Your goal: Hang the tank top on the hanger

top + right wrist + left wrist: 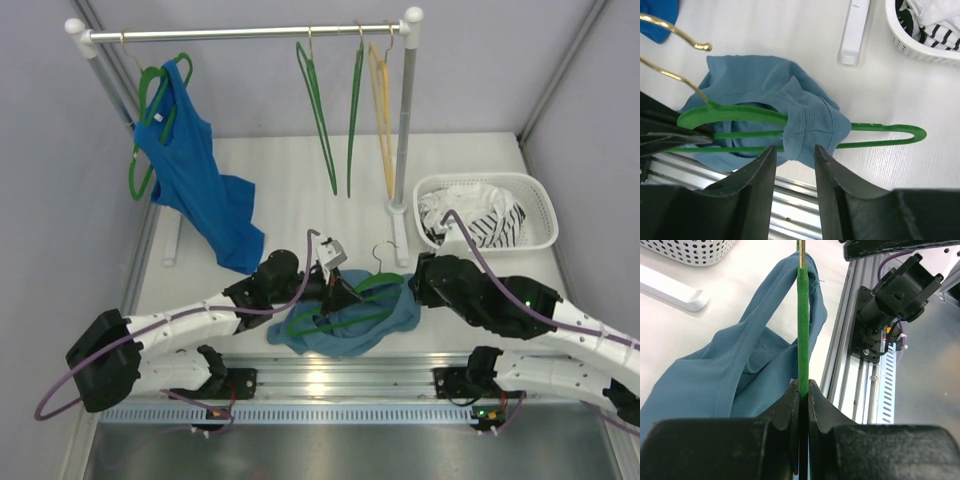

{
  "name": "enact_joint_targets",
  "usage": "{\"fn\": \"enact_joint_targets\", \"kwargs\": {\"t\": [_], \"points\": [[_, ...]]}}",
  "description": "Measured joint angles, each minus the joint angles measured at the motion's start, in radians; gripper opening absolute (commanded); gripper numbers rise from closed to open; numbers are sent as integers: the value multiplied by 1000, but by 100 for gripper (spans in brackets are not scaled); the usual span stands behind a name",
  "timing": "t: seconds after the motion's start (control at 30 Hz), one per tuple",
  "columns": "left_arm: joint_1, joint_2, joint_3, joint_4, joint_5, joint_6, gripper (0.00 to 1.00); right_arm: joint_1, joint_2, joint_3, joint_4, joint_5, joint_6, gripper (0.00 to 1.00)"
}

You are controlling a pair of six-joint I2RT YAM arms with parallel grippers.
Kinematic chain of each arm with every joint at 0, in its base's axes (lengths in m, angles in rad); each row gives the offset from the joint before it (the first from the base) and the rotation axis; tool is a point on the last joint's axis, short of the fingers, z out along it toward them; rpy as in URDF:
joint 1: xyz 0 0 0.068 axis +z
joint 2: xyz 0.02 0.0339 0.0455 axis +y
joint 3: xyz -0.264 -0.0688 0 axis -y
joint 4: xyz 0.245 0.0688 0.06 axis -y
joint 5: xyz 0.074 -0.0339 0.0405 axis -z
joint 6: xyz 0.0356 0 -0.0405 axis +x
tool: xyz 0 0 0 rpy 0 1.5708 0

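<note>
The teal tank top (345, 328) lies bunched on the table's near edge between the arms. The green hanger (335, 312) lies across it, gold hook to the back. My left gripper (803, 385) is shut on the hanger's thin edge (803, 330), with the tank top (715, 380) draped beside it. In the right wrist view one strap of the tank top (815, 125) is wrapped round the hanger's arm (880, 135), whose right end sticks out bare. My right gripper (794, 149) is open, its tips just short of that strap.
A rack stands at the back with a royal-blue top (195, 175) on a green hanger, two spare green hangers (320, 110) and a yellow one (383, 110). A white basket (535, 200) with striped cloth is at right. The rack's white foot (854, 30) lies near.
</note>
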Motion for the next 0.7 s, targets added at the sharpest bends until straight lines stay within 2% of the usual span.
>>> {"fn": "enact_joint_targets", "kwargs": {"t": [0.13, 0.23, 0.57, 0.7], "points": [[0, 34, 0, 24, -1, -6, 0, -2, -61, -43, 65, -36, -54, 55], [-1, 68, 0, 42, -1, -24, 0, -3, -84, -57, 137, -73, -105, 61], [-64, 165, 37, 50, -37, -65, 0, -3, 74, -70, 332, -67, -182, 64], [-91, 168, 58, 50, -80, -65, 0, -4, 119, -89, 348, -45, -167, 56]]}}
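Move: The green hanger's neck is about 7 cm to the left of my right hand, 2 cm ahead and some 3 cm lower. The tank top strap already over the hanger's right shoulder sits just beyond those fingertips, and the white rack foot ends about 8 cm straight ahead, 12 cm lower. From my left hand, which holds the hanger's left shoulder, the neck is about 5 cm right and 4 cm ahead, with the tank top's middle roughly 10 cm straight below. My right hand opens wider and leaves the strap, hopping left and a little forward, about 6 cm in all: up some 2 cm, then down 3 cm, turning slightly counter-clockwise, until its spread fingers come over the hanger's neck. Meanwhile my left hand keeps its pinch on the left shoulder and carries the hanger to meet it, roughly 3 cm right and 2 to 3 cm down. ##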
